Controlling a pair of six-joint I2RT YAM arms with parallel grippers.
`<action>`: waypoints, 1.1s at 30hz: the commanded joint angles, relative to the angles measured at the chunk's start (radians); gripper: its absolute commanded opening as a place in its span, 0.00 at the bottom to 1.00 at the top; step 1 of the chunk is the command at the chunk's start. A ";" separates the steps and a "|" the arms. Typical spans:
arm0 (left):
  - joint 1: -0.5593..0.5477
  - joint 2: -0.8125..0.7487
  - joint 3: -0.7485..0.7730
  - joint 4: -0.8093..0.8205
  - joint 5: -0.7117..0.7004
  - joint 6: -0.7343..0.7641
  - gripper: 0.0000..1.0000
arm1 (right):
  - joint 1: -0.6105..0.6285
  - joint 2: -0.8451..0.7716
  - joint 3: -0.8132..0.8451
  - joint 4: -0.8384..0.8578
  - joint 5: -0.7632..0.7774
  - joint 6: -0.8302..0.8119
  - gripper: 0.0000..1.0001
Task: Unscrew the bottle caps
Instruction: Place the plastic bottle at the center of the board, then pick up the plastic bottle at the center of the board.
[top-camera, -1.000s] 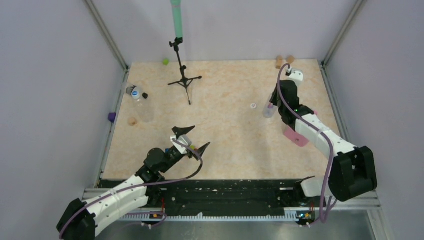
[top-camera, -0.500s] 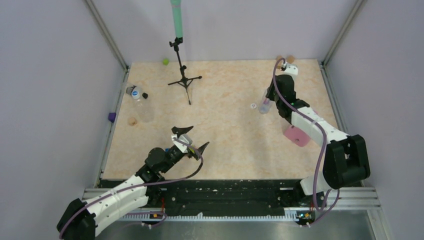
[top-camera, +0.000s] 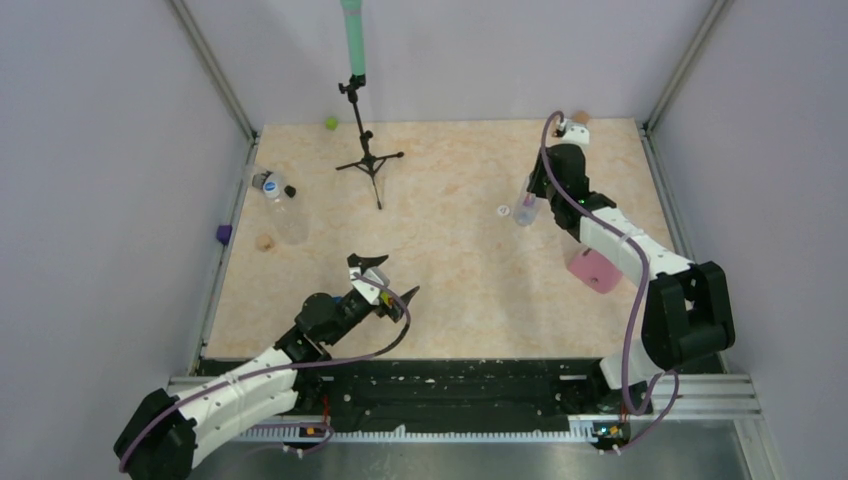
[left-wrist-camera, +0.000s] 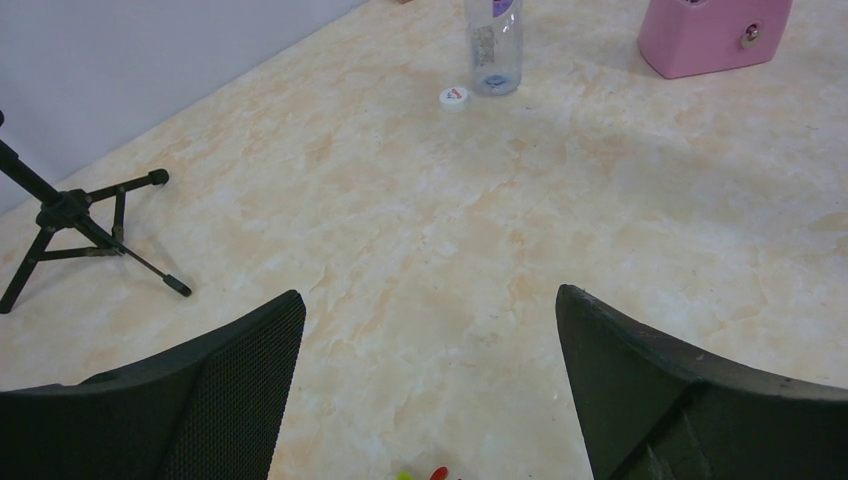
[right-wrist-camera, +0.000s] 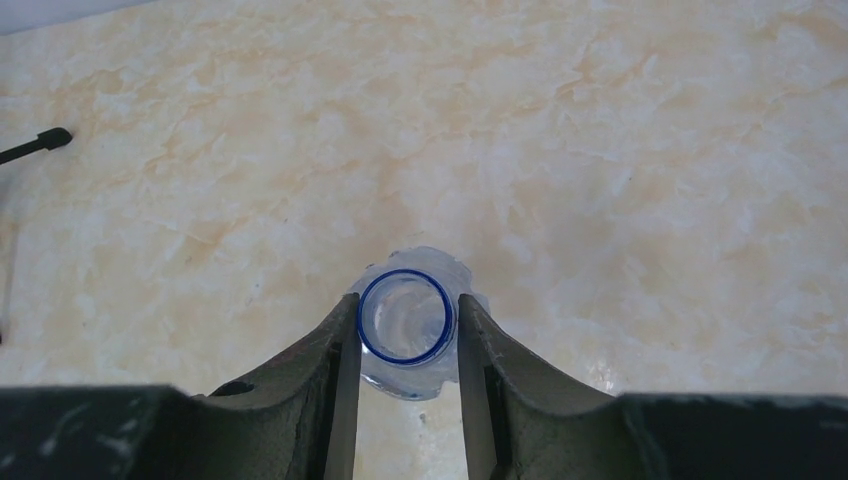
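A small clear bottle (top-camera: 524, 212) stands upright at the right of the table, its mouth open and ringed in blue (right-wrist-camera: 404, 330). My right gripper (right-wrist-camera: 407, 300) is shut on its neck, one finger on each side. A white cap (top-camera: 504, 211) lies on the table just left of this bottle, also in the left wrist view (left-wrist-camera: 453, 96) beside the bottle (left-wrist-camera: 493, 45). At the left edge lies another clear bottle (top-camera: 291, 225) with a blue-and-white cap (top-camera: 291, 191). My left gripper (top-camera: 390, 280) hovers open near the front, nothing between its fingers (left-wrist-camera: 240, 370).
A pink wedge-shaped object (top-camera: 594, 270) sits near the right arm. A black tripod (top-camera: 368, 160) with a green pole stands at the back. A tan piece (top-camera: 265, 241), a purple block (top-camera: 223, 234) and a green ball (top-camera: 330, 124) are scattered on the left.
My right gripper has carried the bottle a little left and away, up to the white cap. The left gripper has shifted slightly and stays open.
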 joint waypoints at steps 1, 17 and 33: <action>-0.004 0.006 0.021 0.017 0.000 -0.014 0.96 | -0.012 -0.004 0.031 -0.037 -0.029 -0.020 0.37; -0.004 0.002 0.012 0.025 -0.003 -0.025 0.96 | -0.012 -0.005 0.148 -0.098 -0.095 -0.053 0.57; -0.004 0.001 -0.006 0.079 -0.159 -0.121 0.98 | -0.011 -0.282 -0.011 -0.071 -0.263 0.008 0.58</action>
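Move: The right hand still grips the open neck of the plastic bottle, which stands upright on the board with its middle some 9 cm straight below. From this hand the white cap lies 5 cm left, level fore and aft, on the table 18 cm below; the pink box is about 14 cm right and 11 cm back, 12 cm lower. From the left hand, the bottle is roughly 22 cm ahead, 27 cm right, 7 cm lower. The right fingers open off the bottle's neck, then the hand rises about 6 cm clear of it. ##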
